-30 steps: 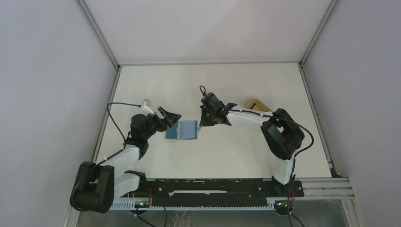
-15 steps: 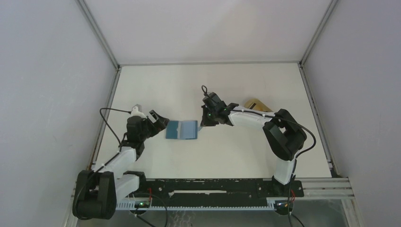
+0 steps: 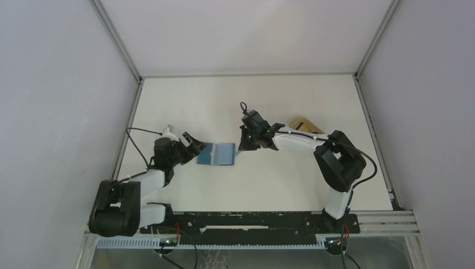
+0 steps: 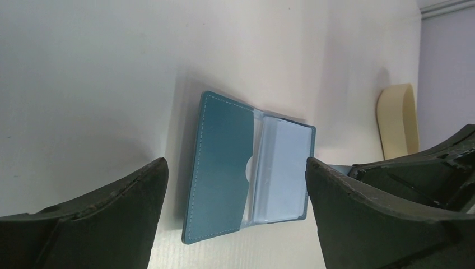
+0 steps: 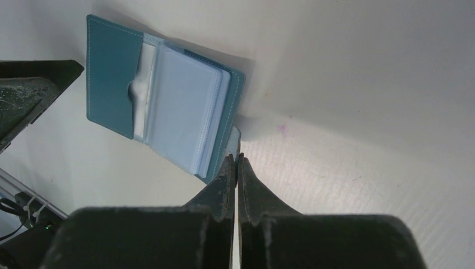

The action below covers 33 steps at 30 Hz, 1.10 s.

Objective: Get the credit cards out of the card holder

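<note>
The teal-blue card holder (image 3: 215, 154) lies open like a book on the white table. It also shows in the left wrist view (image 4: 224, 168) and the right wrist view (image 5: 112, 73). Pale clear sleeves (image 5: 182, 120) fill its right half; I cannot tell what is in them. My right gripper (image 3: 242, 147) is shut (image 5: 236, 157) on the little snap tab at the holder's right edge. My left gripper (image 3: 193, 147) is open and empty (image 4: 235, 162), just left of the holder, with its fingers spread less wide than the holder. A pale tan open container lies apart on the table, behind the right arm (image 4: 397, 120).
A metal frame rail (image 3: 126, 151) runs along the table's left edge, close to the left arm. Grey walls enclose the table on the left, right and back. The arm bases sit on a black rail (image 3: 246, 221) at the near edge.
My left gripper has drawn back from the holder's left edge and dropped lower, then eased slightly back towards it. The right gripper and the holder have not moved.
</note>
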Each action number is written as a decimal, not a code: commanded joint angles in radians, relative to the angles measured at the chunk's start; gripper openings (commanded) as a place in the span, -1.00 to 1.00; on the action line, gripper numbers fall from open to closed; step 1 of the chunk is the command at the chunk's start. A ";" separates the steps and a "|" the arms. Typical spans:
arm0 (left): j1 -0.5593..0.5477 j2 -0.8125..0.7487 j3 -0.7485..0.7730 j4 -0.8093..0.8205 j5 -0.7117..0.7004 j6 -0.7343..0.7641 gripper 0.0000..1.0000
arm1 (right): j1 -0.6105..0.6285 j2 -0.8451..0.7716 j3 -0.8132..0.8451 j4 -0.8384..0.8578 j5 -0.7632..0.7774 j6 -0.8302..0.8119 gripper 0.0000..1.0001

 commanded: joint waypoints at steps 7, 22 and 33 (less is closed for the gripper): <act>0.006 0.080 -0.039 0.225 0.148 -0.094 0.91 | -0.004 -0.047 -0.003 0.043 -0.007 -0.001 -1.00; -0.070 -0.048 -0.040 0.258 0.165 -0.189 0.93 | -0.002 -0.035 -0.002 0.045 -0.013 0.005 -1.00; -0.260 0.238 -0.039 0.614 0.115 -0.370 0.96 | 0.003 -0.036 -0.003 0.039 -0.018 0.003 -1.00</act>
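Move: The card holder's open cover lies nearly under the left hand: its middle is about 3 cm to the right, some 2 cm below and level fore and aft. The clear card pocket's middle is roughly 11 cm to the right, and the strap gripped by the right fingers about 17 cm to the right, both level fore and aft. From the right hand, the cover's middle lies about 15 cm left, 1 cm back and slightly lower. The card holder's cover is swung up by the wide-open left hand, a finger working at its free edge and ending against the outer face. The hand goes nearly 3 cm right, rises about 5 cm, then sweeps some 7 cm farther right towards the right hand, easing back and sinking 2 cm, while rolling its left side down and turning clockwise about 15 degrees. The right hand stays still, keeping its pinch on the strap. ##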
